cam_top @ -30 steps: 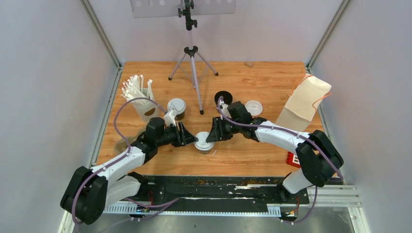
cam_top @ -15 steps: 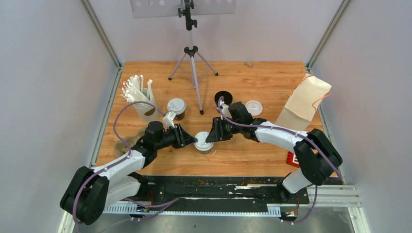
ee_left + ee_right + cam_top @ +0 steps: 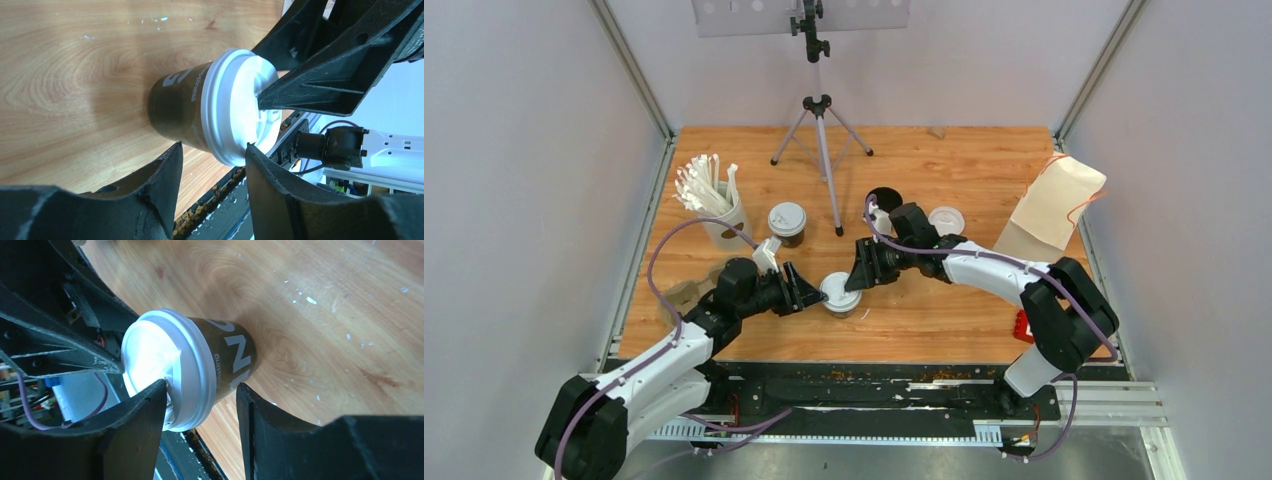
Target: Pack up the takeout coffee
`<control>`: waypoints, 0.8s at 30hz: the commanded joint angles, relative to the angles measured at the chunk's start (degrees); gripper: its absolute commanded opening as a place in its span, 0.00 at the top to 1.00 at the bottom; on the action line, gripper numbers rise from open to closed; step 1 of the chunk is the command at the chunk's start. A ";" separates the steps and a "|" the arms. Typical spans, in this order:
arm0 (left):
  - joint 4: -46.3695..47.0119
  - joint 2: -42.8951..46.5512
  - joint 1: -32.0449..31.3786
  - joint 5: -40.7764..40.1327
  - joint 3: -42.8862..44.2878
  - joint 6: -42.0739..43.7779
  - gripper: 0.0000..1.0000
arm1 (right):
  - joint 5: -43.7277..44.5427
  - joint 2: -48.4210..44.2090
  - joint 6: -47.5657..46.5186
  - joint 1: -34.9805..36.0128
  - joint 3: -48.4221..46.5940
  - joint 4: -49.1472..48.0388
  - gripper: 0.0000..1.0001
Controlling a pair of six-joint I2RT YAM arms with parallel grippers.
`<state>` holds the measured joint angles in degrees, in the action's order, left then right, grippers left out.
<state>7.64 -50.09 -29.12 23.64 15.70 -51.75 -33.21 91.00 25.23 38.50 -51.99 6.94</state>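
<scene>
One takeout coffee, a black cup (image 3: 842,303) with a white lid (image 3: 838,291), stands near the table's front middle. My left gripper (image 3: 812,291) is at its left side and my right gripper (image 3: 861,277) at its right. In the left wrist view the open left gripper (image 3: 213,145) straddles the lid's (image 3: 235,107) rim at its tips. The right gripper (image 3: 201,385) is open too, with one finger on the lid top (image 3: 150,352) and the other just off the cup wall (image 3: 227,360). A second lidded cup (image 3: 787,221) stands further back on the left. An open black cup (image 3: 884,199) and a loose lid (image 3: 946,219) lie behind my right arm.
A white cup of straws (image 3: 717,212) stands at the left. A tripod (image 3: 822,130) is at the back middle. A paper bag (image 3: 1052,208) leans at the right edge and a red object (image 3: 1024,326) lies near my right arm's base. A brown tray (image 3: 677,297) shows under my left arm.
My left arm has moved back slightly towards the near left, its gripper still at the cup. My right gripper has edged left and opened slightly. The cup has shifted a little left.
</scene>
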 commanded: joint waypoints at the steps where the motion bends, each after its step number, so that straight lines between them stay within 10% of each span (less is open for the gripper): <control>1: -4.39 1.36 -0.14 -0.23 1.99 0.00 0.42 | 3.45 0.43 -6.54 -0.77 -4.04 8.06 0.43; 13: -35.86 5.15 -0.14 -11.70 26.34 17.50 0.32 | 11.96 -6.87 -15.27 2.40 -12.66 19.38 0.17; 15: -43.23 6.15 -0.14 -16.94 33.27 19.94 0.13 | 15.63 -7.51 -15.77 4.39 -13.25 19.74 0.01; 24: -57.00 16.05 -0.10 -33.95 44.13 28.86 0.00 | 27.35 -5.44 -19.37 12.83 -16.82 20.44 0.00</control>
<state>-40.60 -38.61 -29.17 -0.99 59.09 -29.08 -12.99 84.58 9.10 48.66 -64.73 26.59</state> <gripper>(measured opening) 0.997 0.996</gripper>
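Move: The lidded coffee cup stands between the hands, both sets of fingertips at its lid. From the left hand its middle is about 5 cm right, 2 cm ahead and 5 cm lower; from the right hand roughly 5 cm left, 2 cm back and 4 cm lower. From the left hand, the second coffee lies some 16 cm ahead and 8 cm left, the cup carrier about 23 cm left and 2 cm ahead. The dark open cup is 18 cm ahead and 5 cm right of the right hand. Both hands' fingertips come free of the coffee's lid and both grippers spread fully. The left hand lifts away about 20 cm and swings left towards the carrier's side, turning counter-clockwise to point more forward. The right hand eases off to its right, then rises some 5 cm and swings back left, its fingers tilting more steeply down above the lid. ##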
